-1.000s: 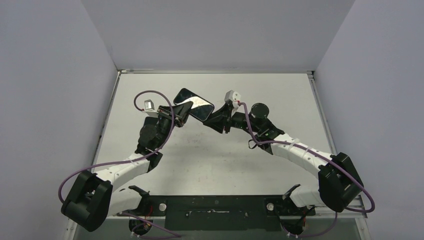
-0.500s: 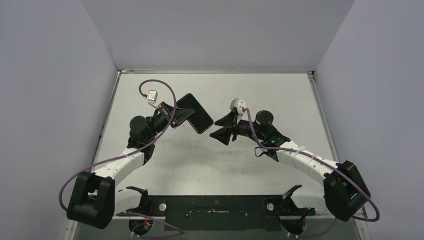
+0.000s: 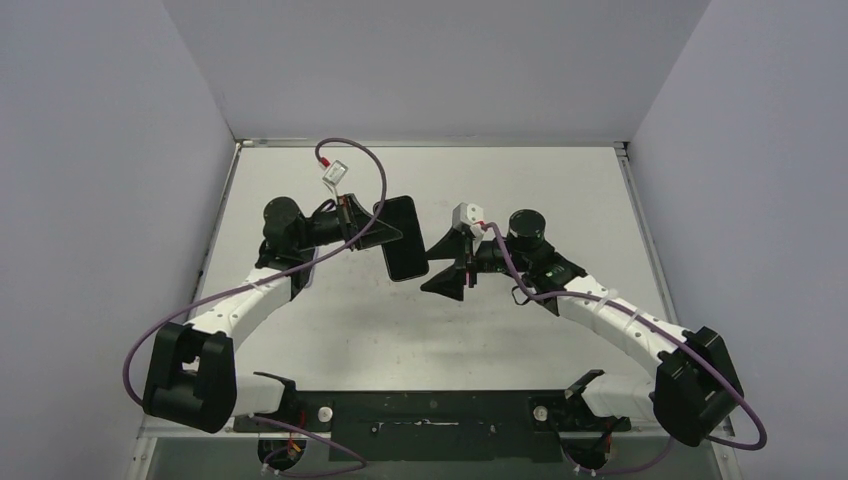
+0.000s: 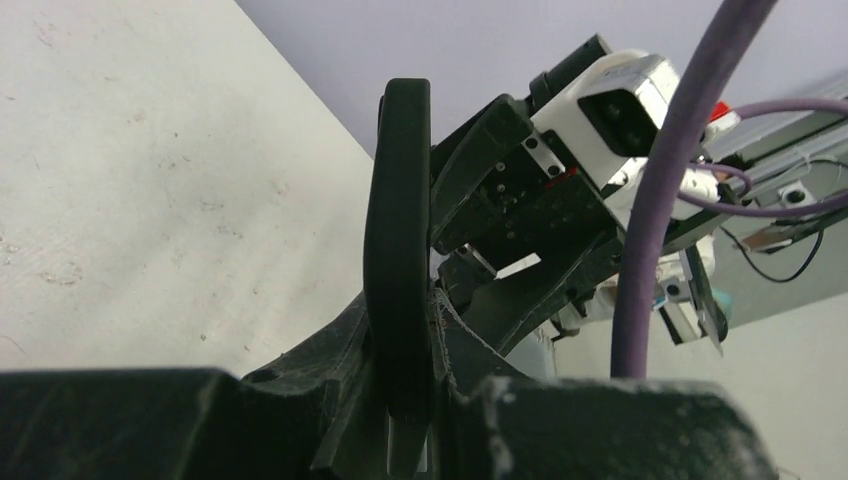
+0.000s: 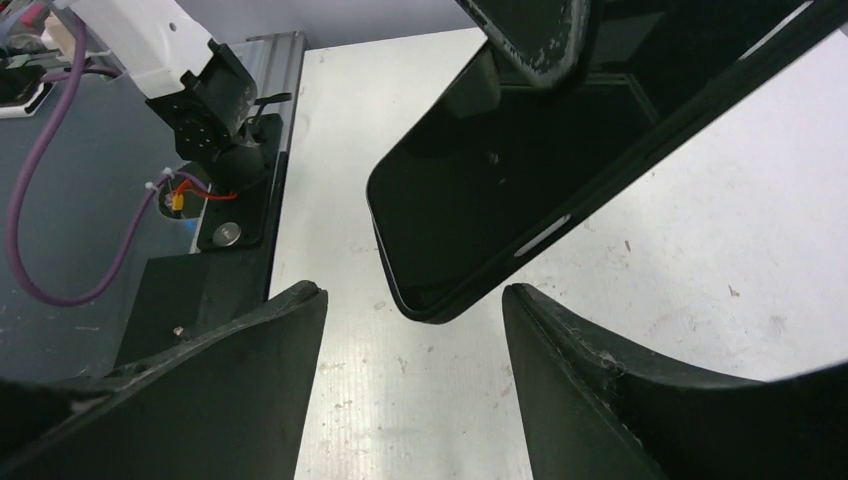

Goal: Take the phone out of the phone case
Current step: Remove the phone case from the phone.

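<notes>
A black phone (image 3: 405, 238) in its black phone case (image 5: 600, 198) hangs in the air above the table's middle. My left gripper (image 3: 376, 228) is shut on its left end. In the left wrist view the phone (image 4: 398, 230) stands edge-on between the two fingers (image 4: 335, 350) of the left gripper (image 4: 402, 330). My right gripper (image 3: 441, 264) is open just right of the phone and touches nothing. In the right wrist view the phone (image 5: 490, 180) shows its dark screen, with one rounded corner just beyond the spread fingertips of the right gripper (image 5: 412, 292).
The pale table (image 3: 560, 190) is walled on three sides. A black rail (image 3: 430, 412) with both arm bases runs along the near edge. Purple cables (image 3: 360, 160) loop above each wrist.
My right gripper has opened, let go of the phone's corner and drawn back a little. The left arm has swung the phone round to stand more upright in the top view.
</notes>
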{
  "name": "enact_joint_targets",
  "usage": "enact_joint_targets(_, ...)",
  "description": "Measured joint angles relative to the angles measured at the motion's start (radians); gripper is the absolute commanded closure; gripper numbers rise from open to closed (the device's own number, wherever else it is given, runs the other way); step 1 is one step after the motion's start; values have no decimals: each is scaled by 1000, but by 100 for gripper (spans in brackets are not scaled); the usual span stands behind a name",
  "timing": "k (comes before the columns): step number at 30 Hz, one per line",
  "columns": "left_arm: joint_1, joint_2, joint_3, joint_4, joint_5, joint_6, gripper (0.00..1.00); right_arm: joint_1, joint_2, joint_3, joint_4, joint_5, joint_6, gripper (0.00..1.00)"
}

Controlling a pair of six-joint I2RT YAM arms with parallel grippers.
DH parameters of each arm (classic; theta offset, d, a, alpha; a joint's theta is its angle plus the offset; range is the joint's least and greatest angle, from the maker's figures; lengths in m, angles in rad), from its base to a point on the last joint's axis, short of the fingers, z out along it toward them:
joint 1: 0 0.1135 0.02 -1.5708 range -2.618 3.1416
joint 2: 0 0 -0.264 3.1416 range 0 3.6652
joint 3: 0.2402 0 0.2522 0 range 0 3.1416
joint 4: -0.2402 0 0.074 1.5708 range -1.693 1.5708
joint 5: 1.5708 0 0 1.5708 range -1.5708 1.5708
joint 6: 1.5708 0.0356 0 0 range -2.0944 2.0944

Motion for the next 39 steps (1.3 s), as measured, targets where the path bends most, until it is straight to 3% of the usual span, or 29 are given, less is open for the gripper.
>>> enact_joint_targets(10,0,14,73,-88,108,112,100,0,40,85,-126,-96,-81,54)
enact_joint_targets(18,0,23,77,-109,143,137,100,-6,97,135,-186,-153,-97,61)
enact_joint_targets(27,0,23,92,-117,179,157,100,-11,122,152,-220,-192,-104,100)
enact_joint_targets(39,-16,25,100,-114,168,85,100,9,141,179,-322,-205,-290,100)
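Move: The black phone in its case is held up in the left fingers. Its near right corner is almost between the open right fingertips, about 1 cm to their left and 1 cm above. The middle of the phone case lies some 6 cm ahead, 6 cm left and 2 cm above the right hand. From the left hand, that corner lies roughly 7 cm back, 7 cm right and 2 cm below, and the case's middle about 2 cm right, otherwise level. The wide-open right fingers close fully at the near right corner of the phone case, seeming to pinch its edge. The right hand itself shifts only about 2 cm, back and down after a small rise, swinging some 15 degrees counter-clockwise. The left hand keeps its grip on the cased phone, draws back about 2 cm and turns it some 10 degrees clockwise. ##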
